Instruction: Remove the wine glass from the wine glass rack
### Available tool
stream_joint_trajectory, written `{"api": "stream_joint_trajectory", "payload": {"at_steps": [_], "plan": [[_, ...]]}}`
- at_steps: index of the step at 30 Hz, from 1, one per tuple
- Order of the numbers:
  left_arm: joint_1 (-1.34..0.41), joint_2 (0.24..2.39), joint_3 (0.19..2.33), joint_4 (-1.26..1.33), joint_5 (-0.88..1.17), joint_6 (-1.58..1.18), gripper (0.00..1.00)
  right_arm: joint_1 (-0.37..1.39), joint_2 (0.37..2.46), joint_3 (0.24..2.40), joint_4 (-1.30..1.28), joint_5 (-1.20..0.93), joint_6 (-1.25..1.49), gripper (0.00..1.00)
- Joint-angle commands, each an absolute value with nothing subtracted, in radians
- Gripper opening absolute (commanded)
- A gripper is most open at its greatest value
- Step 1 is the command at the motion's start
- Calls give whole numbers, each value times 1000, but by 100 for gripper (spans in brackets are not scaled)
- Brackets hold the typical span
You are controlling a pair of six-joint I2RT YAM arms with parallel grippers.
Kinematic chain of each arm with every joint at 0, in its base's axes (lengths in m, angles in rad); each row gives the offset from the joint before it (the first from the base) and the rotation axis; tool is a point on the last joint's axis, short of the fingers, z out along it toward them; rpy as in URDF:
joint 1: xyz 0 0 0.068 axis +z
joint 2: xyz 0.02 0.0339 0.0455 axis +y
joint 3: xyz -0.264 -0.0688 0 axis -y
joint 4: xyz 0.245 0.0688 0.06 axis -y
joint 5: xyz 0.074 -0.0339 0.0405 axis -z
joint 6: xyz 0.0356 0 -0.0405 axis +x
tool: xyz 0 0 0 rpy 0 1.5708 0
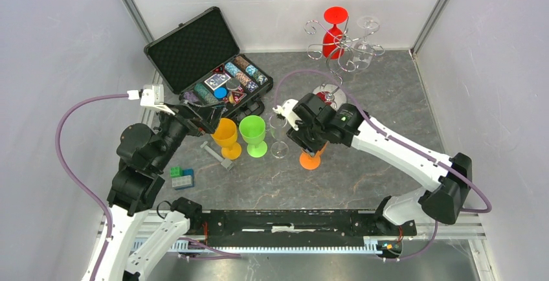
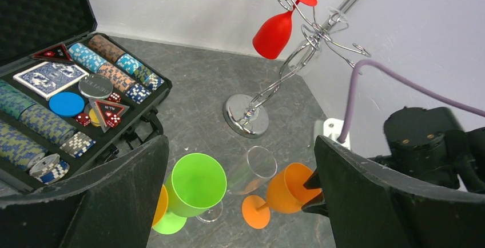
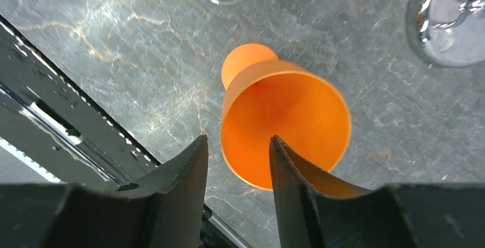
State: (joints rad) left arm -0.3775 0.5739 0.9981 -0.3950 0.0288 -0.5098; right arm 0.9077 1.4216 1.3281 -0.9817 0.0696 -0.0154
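Observation:
The wine glass rack (image 1: 343, 67) stands at the back, its chrome base (image 2: 247, 116) also showing at the right wrist view's top right corner (image 3: 452, 25). A red wine glass (image 1: 333, 35) (image 2: 273, 34) and a clear one (image 1: 368, 35) hang upside down from its arms. An orange wine glass (image 1: 311, 159) (image 3: 286, 116) stands upright on the table. My right gripper (image 1: 311, 142) (image 3: 235, 139) is open over it. One finger is inside the bowl, the other outside, with the near rim between them. My left gripper (image 1: 204, 122) (image 2: 240, 139) is wide open and holds nothing.
A green glass (image 1: 252, 132) (image 2: 197, 182), a second orange glass (image 1: 226, 135) and a clear glass (image 1: 280, 142) (image 2: 260, 165) stand together left of the orange one. An open poker chip case (image 1: 194, 48) sits at the back left. Toy bricks (image 1: 182, 177) lie near the left arm.

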Motion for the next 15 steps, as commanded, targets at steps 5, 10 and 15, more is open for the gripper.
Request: {"api": "stream_joint_trajectory", "payload": {"at_steps": [5, 10, 15], "plan": [[-376, 565, 1007, -360, 16, -469, 100, 896, 1321, 1514, -927, 144, -2, 60], [-377, 570, 1009, -359, 22, -469, 100, 831, 1270, 1612, -823, 172, 32, 71], [-377, 577, 1012, -359, 28, -471, 100, 706, 1267, 1728, -683, 166, 75, 77]]}}
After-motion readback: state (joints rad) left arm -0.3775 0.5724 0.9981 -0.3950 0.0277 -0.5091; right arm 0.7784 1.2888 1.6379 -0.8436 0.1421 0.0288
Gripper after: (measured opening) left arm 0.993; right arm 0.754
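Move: The red wine glass, hanging on the rack, is some 31 cm ahead of my right hand, 5 cm to its right and about 8 cm higher. The rack's foot stands 8 cm nearer than that glass and 3 cm right of it; the clear glass still hung is 8 cm to its right. The set-down orange glass lies 3 cm ahead of my right hand, 9 cm below. From my left hand the red glass is about 28 cm ahead, 30 cm right, 13 cm lower. I lift my right hand away from the rim of the standing orange glass, slowly at first and then fast, about 18 cm up, swinging some 7 cm forward towards the rack as I climb. The fingers, already half open, spread wider, while the wrist tips them up from steeply down by about 35 degrees. ##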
